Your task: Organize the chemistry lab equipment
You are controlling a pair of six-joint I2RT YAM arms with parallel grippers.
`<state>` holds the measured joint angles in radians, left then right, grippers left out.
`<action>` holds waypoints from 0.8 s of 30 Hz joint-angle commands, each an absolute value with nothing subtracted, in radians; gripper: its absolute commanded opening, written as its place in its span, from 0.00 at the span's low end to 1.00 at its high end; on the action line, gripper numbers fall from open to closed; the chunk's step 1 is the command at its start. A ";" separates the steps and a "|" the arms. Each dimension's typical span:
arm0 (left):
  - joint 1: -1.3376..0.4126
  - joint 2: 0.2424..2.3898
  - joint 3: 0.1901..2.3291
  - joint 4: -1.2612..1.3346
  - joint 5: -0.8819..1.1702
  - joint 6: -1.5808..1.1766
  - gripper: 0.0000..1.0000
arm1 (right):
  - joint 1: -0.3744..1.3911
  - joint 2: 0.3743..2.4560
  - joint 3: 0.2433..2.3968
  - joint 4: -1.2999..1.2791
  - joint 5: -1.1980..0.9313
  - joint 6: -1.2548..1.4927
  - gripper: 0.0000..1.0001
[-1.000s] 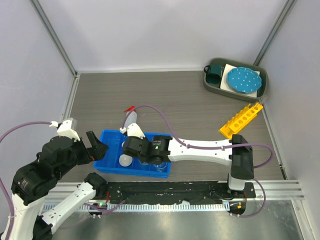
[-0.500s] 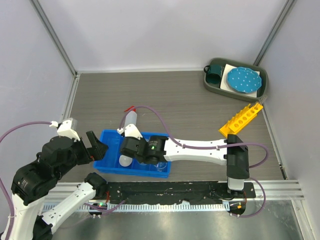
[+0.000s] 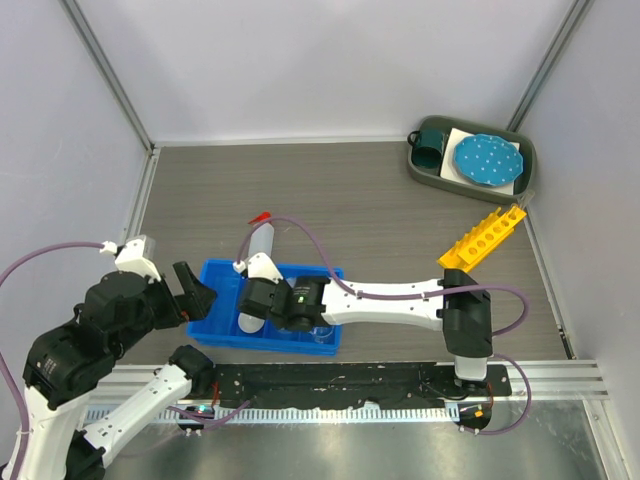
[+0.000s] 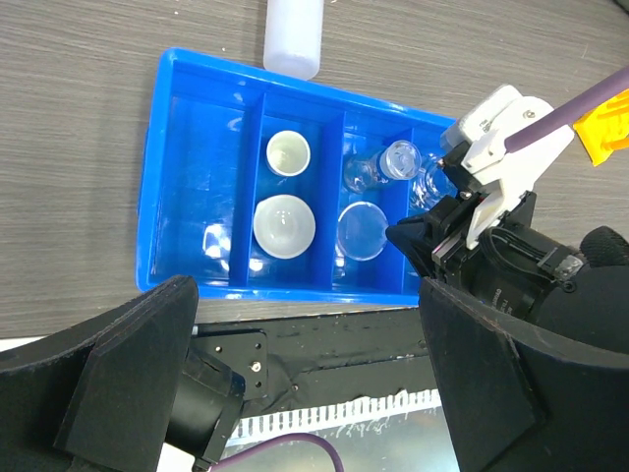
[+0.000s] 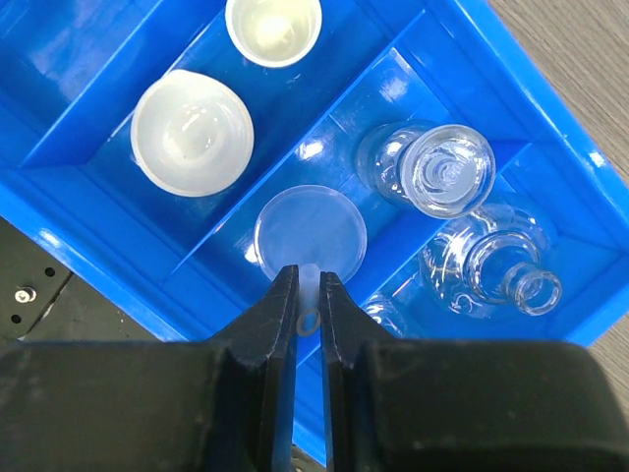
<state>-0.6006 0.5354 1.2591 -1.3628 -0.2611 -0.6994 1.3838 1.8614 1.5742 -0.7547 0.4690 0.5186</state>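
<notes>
A blue divided tray (image 3: pixel 215 275) lies at the near left. In it sit a small white dish (image 5: pixel 273 28), a larger white dish (image 5: pixel 192 133), a clear flask (image 5: pixel 442 169) and a second glass vessel (image 5: pixel 491 261). My right gripper (image 5: pixel 309 295) hangs over the tray, shut on the stem of a clear funnel (image 5: pixel 310 226) whose wide mouth faces down into a middle compartment. The white squeeze bottle (image 3: pixel 258 245) with its red nozzle lies just behind the tray. The yellow tube rack (image 3: pixel 482 240) lies at the right. My left gripper (image 4: pixel 305 383) stands open and empty, left of the tray.
A grey bin (image 3: pixel 527 165) at the back right corner holds a teal mug (image 3: pixel 432 140) and a blue dotted plate (image 3: pixel 487 160). The black mounting rail (image 3: pixel 350 380) runs along the table's near edge. My right arm (image 3: pixel 400 295) stretches across the table's near middle.
My right arm has come down a little with the funnel in its grip. The left arm has not moved.
</notes>
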 commanded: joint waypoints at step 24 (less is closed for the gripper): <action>-0.597 0.592 1.275 -1.442 -0.245 -0.680 1.00 | 1.382 1.822 1.589 -0.765 0.531 0.552 0.50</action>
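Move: The right hand holds the funnel by its upturned stem, mouth down. The spot it is taken to, on the floor of the blue bin's third compartment from the left, lies almost straight below, about 8 cm down. The white dish stands some 9 cm left and level with the hand, the glass jar about 7 cm ahead, and the flask 6 cm ahead and 8 cm right. From the left hand that spot is about 3 cm ahead, 16 cm right and 23 cm down. The pinched funnel is lowered about 2 cm to the compartment floor by the right hand, and the descent stops there. The fingers then spread from almost shut to half open and let go of the stem, still straddling it as the hand shifts a little right, about 1 cm in all. ##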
